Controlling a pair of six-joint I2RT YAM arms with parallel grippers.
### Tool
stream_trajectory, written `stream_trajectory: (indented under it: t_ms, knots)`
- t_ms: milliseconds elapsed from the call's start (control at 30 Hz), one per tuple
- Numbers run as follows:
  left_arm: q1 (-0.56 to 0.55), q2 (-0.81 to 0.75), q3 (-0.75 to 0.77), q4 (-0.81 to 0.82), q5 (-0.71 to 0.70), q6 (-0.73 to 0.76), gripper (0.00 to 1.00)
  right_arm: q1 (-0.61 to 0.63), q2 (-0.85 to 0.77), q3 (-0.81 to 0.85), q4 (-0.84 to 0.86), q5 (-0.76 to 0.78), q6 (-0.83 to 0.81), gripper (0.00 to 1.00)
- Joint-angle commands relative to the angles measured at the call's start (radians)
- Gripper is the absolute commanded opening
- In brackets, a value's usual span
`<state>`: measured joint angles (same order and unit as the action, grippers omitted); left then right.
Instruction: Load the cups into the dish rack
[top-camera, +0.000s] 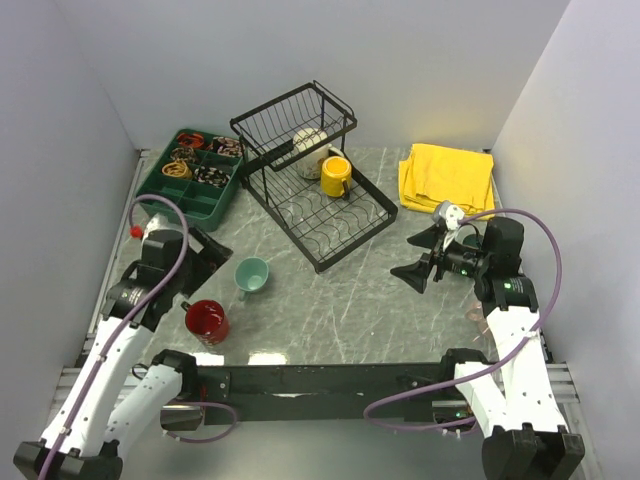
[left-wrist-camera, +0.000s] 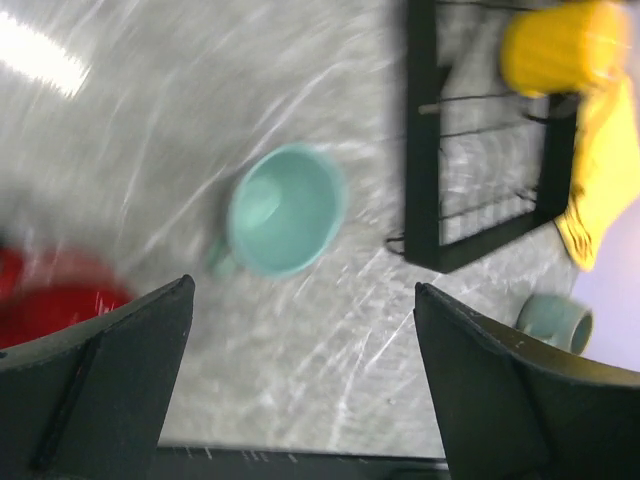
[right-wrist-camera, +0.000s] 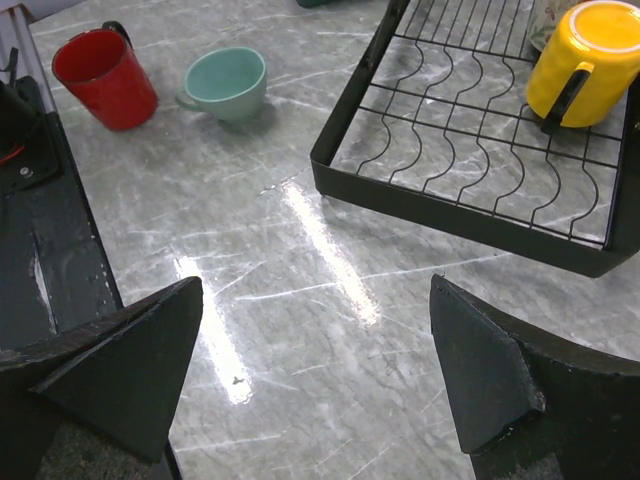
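Note:
The black wire dish rack (top-camera: 330, 215) stands at the table's middle back. A yellow cup (top-camera: 336, 176) sits on its slotted tray, and a cream cup (top-camera: 308, 140) stands behind it, under the raised basket. On the table are a small teal cup (top-camera: 251, 275) and a red cup (top-camera: 207, 320). My left gripper (top-camera: 212, 252) is open just left of the teal cup (left-wrist-camera: 285, 210), with nothing between its fingers. My right gripper (top-camera: 420, 255) is open and empty to the right of the rack (right-wrist-camera: 470, 215). A grey-green cup (left-wrist-camera: 555, 322) lies near the yellow cloth.
A green compartment tray (top-camera: 212, 201) with small items sits at the back left, next to the rack. A folded yellow cloth (top-camera: 447, 178) lies at the back right. White walls close in on the left, back and right. A black rail (top-camera: 320, 378) runs along the near edge.

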<state>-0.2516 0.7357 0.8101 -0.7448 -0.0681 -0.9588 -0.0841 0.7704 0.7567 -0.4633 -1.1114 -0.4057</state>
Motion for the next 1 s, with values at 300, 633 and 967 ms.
stream_trajectory:
  t_ms: [300, 633, 967]
  knots:
    - [0.005, 0.060, -0.043, -0.318, -0.071, -0.451, 0.98, -0.013, -0.037, -0.008, 0.022, 0.018, -0.005, 1.00]
    - [0.003, 0.260, -0.071, -0.214, -0.122, -0.431, 0.93, -0.020, -0.051, -0.011, 0.023, 0.024, -0.002, 1.00]
    - [0.005, 0.413, -0.084, -0.180, -0.173, -0.380, 0.70, -0.022, -0.060, -0.011, 0.025, 0.035, -0.005, 1.00]
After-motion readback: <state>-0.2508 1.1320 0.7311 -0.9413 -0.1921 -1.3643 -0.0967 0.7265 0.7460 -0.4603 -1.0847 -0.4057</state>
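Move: The red mug stands about 7 cm back and 4 cm to the left of the left hand, its middle some 15 cm below. The mint cup is its close neighbour, roughly 3 cm ahead and 5 cm to the right of that hand, about 17 cm down; the dish rack's middle lies some 20 cm ahead and 21 cm to the right. From the idle right hand the red mug is about 42 cm left and 6 cm back, well below. The left hand first draws back about 5 cm while sinking towards the red mug, its fingers tipping steeply down and the hand turning counter-clockwise. It then drops more directly, about 13 cm down in all, creeping a little forward again as the wide-open fingers begin to close around the mug's far-right wall, one inside the mouth and one outside on the mint cup's side; no grip shows yet. ##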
